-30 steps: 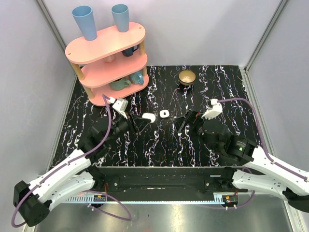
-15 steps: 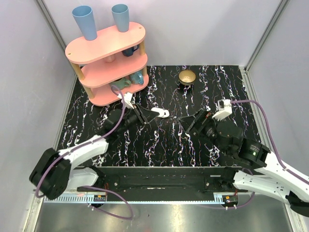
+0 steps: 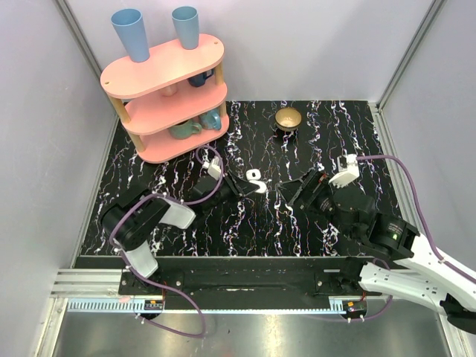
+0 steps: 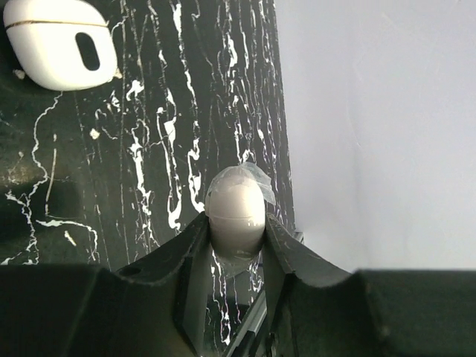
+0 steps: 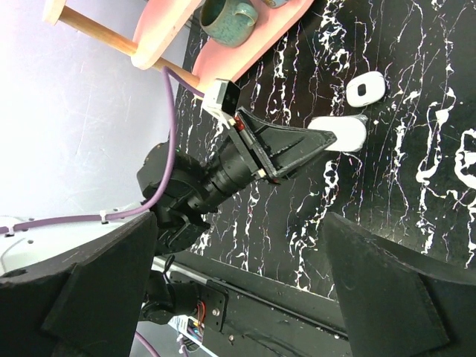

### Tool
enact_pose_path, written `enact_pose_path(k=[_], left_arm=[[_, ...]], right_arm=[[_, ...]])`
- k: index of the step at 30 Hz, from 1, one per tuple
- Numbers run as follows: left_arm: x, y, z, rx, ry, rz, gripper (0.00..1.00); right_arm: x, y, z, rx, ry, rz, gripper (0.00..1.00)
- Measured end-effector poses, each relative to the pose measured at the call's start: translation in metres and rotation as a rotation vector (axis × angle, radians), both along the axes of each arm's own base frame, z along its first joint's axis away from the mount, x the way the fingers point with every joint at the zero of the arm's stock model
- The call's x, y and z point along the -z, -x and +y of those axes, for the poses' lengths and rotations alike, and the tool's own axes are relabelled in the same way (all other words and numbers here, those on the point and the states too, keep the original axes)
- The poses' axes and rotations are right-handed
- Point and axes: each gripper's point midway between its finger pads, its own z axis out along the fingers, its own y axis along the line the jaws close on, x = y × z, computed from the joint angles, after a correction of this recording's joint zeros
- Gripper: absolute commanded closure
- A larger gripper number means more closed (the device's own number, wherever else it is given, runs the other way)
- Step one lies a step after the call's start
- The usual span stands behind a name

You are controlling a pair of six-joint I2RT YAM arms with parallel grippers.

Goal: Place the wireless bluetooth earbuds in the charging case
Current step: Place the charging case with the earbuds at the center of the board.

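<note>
My left gripper (image 3: 250,186) is shut on a white pill-shaped charging case (image 4: 236,210), held by its end between both fingers. From the right wrist view the case (image 5: 339,134) sticks out past the left gripper (image 5: 306,146), low over the black marbled table (image 3: 223,223). A smaller white oval piece (image 3: 255,174) with a dark oval spot lies just beyond it, apart from it; it also shows in the left wrist view (image 4: 59,44). Whether that piece is one of the earbuds I cannot tell. My right gripper (image 3: 297,186) stands wide open and empty, facing the case from the right.
A pink three-tier shelf (image 3: 167,89) with mugs and two blue cups stands at the back left. A gold bowl (image 3: 288,117) sits at the back middle. Grey walls close in the table on the left, back and right.
The left gripper has carried the case rightwards to beside the small oval piece, its arm folding in. The right gripper drew back a little to the right, then held still.
</note>
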Motion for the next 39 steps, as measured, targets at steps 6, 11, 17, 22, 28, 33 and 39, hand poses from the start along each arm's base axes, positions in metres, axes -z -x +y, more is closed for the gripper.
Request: enact_pose_path(k=[6,11,17,22,28,33,39], left_arm=[[0.016,-0.004,-0.005,-0.04,0.026,0.046,1.0],[0.035,-0.008,-0.006,-0.075,0.05,0.101,0.98],[0.054,-0.003,0.004,-0.115,0.037,0.155,0.96],[0.061,-0.005,0.002,-0.119,0.051,0.172,0.89],[0.075,-0.004,0.001,-0.125,0.044,0.211,0.83],[0.078,-0.004,0.001,-0.13,0.058,0.226,0.75],[0.077,-0.005,0.0,-0.131,0.073,0.225,0.67]], right_arm=[[0.002,0.001,0.0,-0.006,0.023,0.007,0.0],[0.006,0.002,-0.001,-0.01,0.036,0.013,0.0],[0.005,0.002,-0.001,-0.01,0.036,0.013,0.0],[0.007,0.001,0.0,-0.01,0.041,0.015,0.0],[0.013,-0.001,0.004,-0.013,0.062,0.029,0.0],[0.014,0.0,0.005,-0.021,0.066,0.033,0.0],[0.013,0.0,0.005,-0.021,0.063,0.03,0.0]])
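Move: The charging case with the earbuds is already in the left fingers; the bare spot it is being taken to lies almost straight below that hand, about 10 cm down and 1 cm ahead and right. A second white case rests on the board some 8 cm ahead of the left hand and 9 cm lower; the brass bowl is about 28 cm ahead and 15 cm right. From the right hand the spot lies roughly 12 cm ahead, 9 cm left and far below. The charging case, kept in the left fingers' unchanged grip, is lowered nearly straight down by about 8 cm towards the bare board on the near side of the second white case. The descent slows and stops for the last few tenths of a second, while the wrist has tipped the fingertips some 15 degrees farther down with a slight counter-clockwise turn. Whether the case touches the board can't be seen. ##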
